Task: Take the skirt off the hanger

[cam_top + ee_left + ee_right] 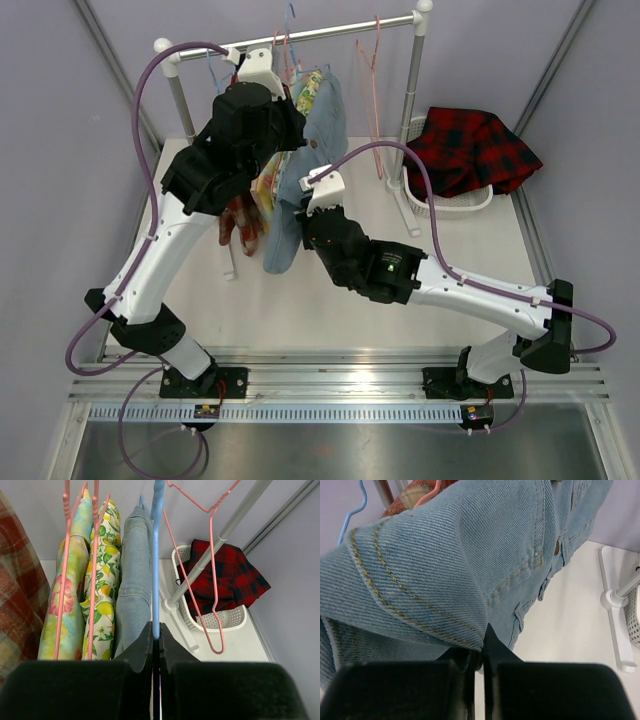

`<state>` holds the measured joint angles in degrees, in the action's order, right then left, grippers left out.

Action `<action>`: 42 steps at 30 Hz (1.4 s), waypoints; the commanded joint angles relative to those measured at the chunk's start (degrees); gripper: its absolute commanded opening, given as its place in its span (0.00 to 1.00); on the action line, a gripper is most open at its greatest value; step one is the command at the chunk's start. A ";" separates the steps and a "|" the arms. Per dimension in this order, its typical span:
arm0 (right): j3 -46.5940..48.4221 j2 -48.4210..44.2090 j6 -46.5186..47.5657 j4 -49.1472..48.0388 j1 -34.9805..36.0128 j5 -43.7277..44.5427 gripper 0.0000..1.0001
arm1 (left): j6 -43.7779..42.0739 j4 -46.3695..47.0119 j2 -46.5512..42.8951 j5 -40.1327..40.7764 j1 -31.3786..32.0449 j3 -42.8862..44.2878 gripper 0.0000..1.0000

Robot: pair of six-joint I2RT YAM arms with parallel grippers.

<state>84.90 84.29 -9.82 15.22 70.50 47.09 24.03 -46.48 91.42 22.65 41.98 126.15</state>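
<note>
The skirt (322, 125) is light blue denim and hangs from a blue hanger (157, 555) on the rail. My left gripper (156, 630) is up by the rail, shut on the hanger's blue bar, with the skirt (134, 580) just to its left. Lower down, my right gripper (481, 645) is shut on the stitched edge of the skirt (445, 555), which fills most of the right wrist view. From above, the right gripper (303, 212) sits against the skirt's lower part, its fingertips hidden by the fabric.
The rack rail (330, 32) also carries floral garments (100, 590) on pink hangers, a red plaid garment (15, 595) and an empty pink hanger (372, 80). A white basket (455, 208) holding red plaid cloth (475, 145) stands at the right. The rack's foot (615, 605) is nearby.
</note>
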 commanded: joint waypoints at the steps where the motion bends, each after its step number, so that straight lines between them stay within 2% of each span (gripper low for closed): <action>1: -1.92 -2.81 -3.97 2.08 -0.01 1.87 0.00 | -0.74 7.98 -3.26 1.25 0.21 0.68 0.00; 5: -8.06 -9.22 -10.10 5.25 1.56 2.30 0.00 | -4.86 8.95 -2.39 4.67 -0.49 1.90 0.00; 9: -14.49 -18.34 -14.96 10.43 5.95 5.63 0.00 | -6.10 6.15 1.30 4.24 -4.00 8.75 0.00; 11: -17.57 -21.35 -15.66 11.92 11.64 8.09 0.00 | -6.89 5.96 2.36 4.59 -5.23 9.12 0.00; 14: -18.11 -25.40 -19.43 18.31 18.69 18.87 0.00 | -7.59 6.66 3.33 4.59 -7.07 9.20 0.00; 15: -17.93 -26.10 -20.66 20.26 24.10 21.09 0.00 | -7.68 6.75 3.68 4.42 -7.52 9.47 0.00; 18: -16.18 -24.98 -25.49 27.19 31.96 28.72 0.00 | -8.56 6.84 4.56 4.15 -8.93 11.48 0.00; 19: -14.95 -24.27 -26.64 28.45 37.29 30.59 0.00 | -8.82 6.14 5.60 4.24 -9.19 12.53 0.00; 21: -13.37 -20.95 -28.22 32.57 41.54 35.49 0.00 | -9.53 5.09 6.31 4.59 -9.81 14.65 0.00; 22: -10.75 -19.62 -32.76 35.20 44.95 36.57 0.00 | -9.70 4.82 6.49 4.50 -9.98 14.91 0.00; 24: -7.49 -14.96 -39.01 45.56 47.26 39.12 0.00 | -10.06 4.73 5.88 4.59 -10.16 14.04 0.00; 25: -3.99 -13.55 -47.57 49.95 47.97 39.48 0.00 | -10.06 4.82 5.53 4.59 -10.16 13.43 0.00; 27: -0.81 -9.35 -54.39 61.17 48.76 40.96 0.00 | -10.32 5.69 3.86 4.59 -10.16 10.98 0.00; 28: 1.56 -8.19 -58.16 63.59 49.12 41.50 0.00 | -10.49 5.96 3.33 4.85 -10.16 10.18 0.00; 33: 7.29 -2.47 -63.82 73.79 50.53 43.70 0.00 | -12.96 4.30 2.10 5.74 -10.16 11.13 0.00; 34: 8.25 -2.20 -68.18 76.59 50.53 43.87 0.00 | -13.13 3.86 1.75 5.12 -10.16 11.49 0.00; 39: 5.98 -9.57 -66.65 75.32 47.29 44.41 0.00 | -13.31 3.94 -2.46 3.72 -9.90 9.38 0.00; 42: 3.96 -16.33 -49.03 64.88 41.93 42.65 0.00 | -13.83 3.33 -4.93 -0.49 -9.11 9.47 0.00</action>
<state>89.08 76.49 -67.92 76.18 116.51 82.28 12.23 -50.48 91.96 23.14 33.21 134.82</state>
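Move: The denim skirt is already pinched in the right fingers by its near waistband; its middle lies some 9 cm ahead of that hand and about 5 cm below it, roughly straight ahead. From the left hand, already gripping the blue hanger's neck, the skirt's middle is about 4 cm ahead and 15 cm below. From the left hand the lemon-print garment hangs about 8 cm ahead, 6 cm left and 15 cm down, the empty pink hanger about 12 cm ahead, 14 cm right and 6 cm down. The right hand keeps its pinch on the denim and pulls it swiftly back towards the robot's base, some 24 cm, swinging right by about 8 cm on the way, then at the end eases about 3 cm forward again and a little to the right. Against this the left hand keeps hold of the blue hanger's neck and carries it about 8 cm left, first also giving some 4 cm forward and dipping 2 cm, then drawing partly back and rising to finish 3–4 cm higher than it began. ##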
